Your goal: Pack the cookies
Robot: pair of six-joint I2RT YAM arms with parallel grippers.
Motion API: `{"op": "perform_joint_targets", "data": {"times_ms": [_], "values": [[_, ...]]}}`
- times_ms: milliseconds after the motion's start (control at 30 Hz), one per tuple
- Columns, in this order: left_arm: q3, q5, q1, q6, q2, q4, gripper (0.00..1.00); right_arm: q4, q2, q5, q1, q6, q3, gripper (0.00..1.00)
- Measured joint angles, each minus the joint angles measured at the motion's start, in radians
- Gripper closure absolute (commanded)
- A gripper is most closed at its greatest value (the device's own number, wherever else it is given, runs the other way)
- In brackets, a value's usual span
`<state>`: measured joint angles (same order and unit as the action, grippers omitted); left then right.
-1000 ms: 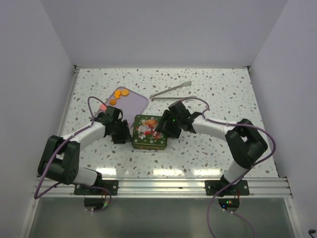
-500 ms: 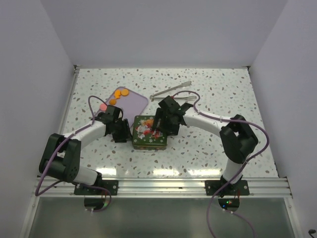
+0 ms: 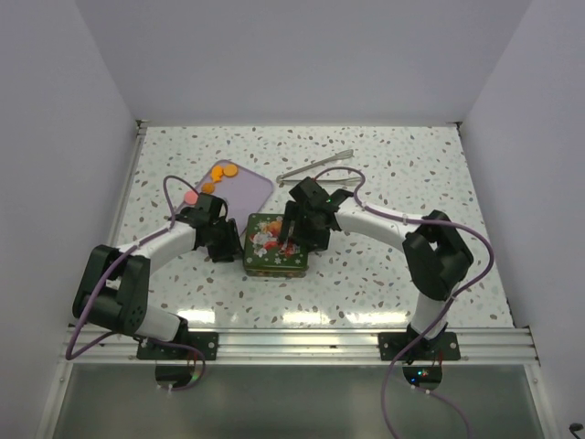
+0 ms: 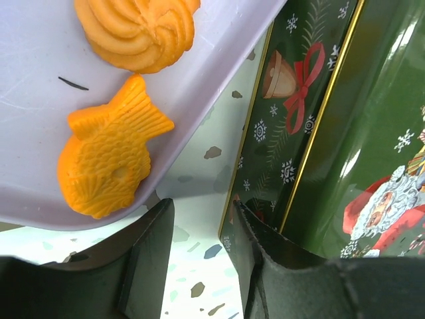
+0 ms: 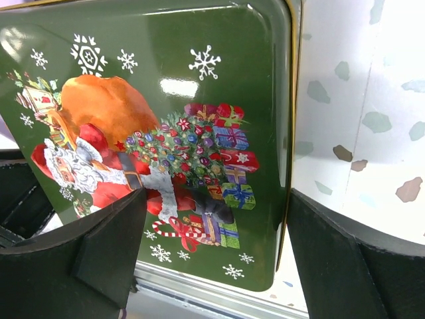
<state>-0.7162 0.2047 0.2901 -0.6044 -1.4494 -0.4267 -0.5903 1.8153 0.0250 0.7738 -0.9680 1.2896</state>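
Observation:
The cookies lie on a lilac tray (image 3: 247,190): orange ones (image 3: 220,173) at its far end and a pink one (image 3: 190,197) at its left edge. In the left wrist view an orange swirl cookie (image 4: 136,30) and a fish-shaped one (image 4: 106,159) sit on the tray (image 4: 40,60). A green Christmas tin (image 3: 274,247) with its lid on stands just near of the tray. My left gripper (image 3: 224,243) is open and empty beside the tin's left wall (image 4: 279,153). My right gripper (image 3: 302,234) is open over the lid's right part (image 5: 166,133), one finger above the lid and one past its edge.
Metal tongs (image 3: 315,166) lie at the back centre of the speckled table (image 3: 411,174). A gold rim (image 5: 199,287) shows under the lid's near edge. White walls close in the table on three sides.
My right gripper has turned a little over the tin's right part. The left arm has hardly moved.

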Motion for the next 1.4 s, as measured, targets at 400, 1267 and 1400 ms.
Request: {"op": "perform_joint_targets", "data": {"times_ms": [400, 1267, 1400], "values": [[-0.034, -0.099, 0.000, 0.023, 0.055, -0.088, 0.55, 0.053, -0.014, 0.023, 0.005, 0.001, -0.044, 0.15], [-0.243, -0.002, 0.130, 0.066, 0.253, -0.219, 1.00, 0.092, -0.029, 0.045, 0.005, -0.002, -0.077, 0.15], [-0.168, -0.005, 0.132, 0.066, 0.249, -0.192, 1.00, 0.092, -0.029, 0.045, 0.005, -0.006, -0.077, 0.15]]}}
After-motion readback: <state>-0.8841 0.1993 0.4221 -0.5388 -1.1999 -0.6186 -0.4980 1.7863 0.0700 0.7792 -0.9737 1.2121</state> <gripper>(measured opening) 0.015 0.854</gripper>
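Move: The left hand is low beside the near part of the tin's left wall; the closed tin's middle is about 9 cm to its right and 4 cm ahead, roughly level with it. The lilac tray's middle is some 11 cm ahead and 4 cm left of this hand, and the near fish cookie about 2 cm ahead and 4 cm left. From the right hand, astride the tin's right rim, the tin's middle is some 4 cm left, 2 cm ahead and 3 cm below, and the open tongs about 17 cm ahead, 4 cm right and 6 cm down. The left hand comes away from the tin's left wall, rising about 13 cm while it swings a little left and forward and then back and to the right over the left part of the lid; on the way its fingers shut fully and tilt to point some 15 degrees farther forward, and it ends already sinking 2 to 3 cm above the lid, not yet touching. The right hand keeps its wide-open fingers on the tin, one on the lid and one against the right side, easing about 1 cm back and slightly left with it. ##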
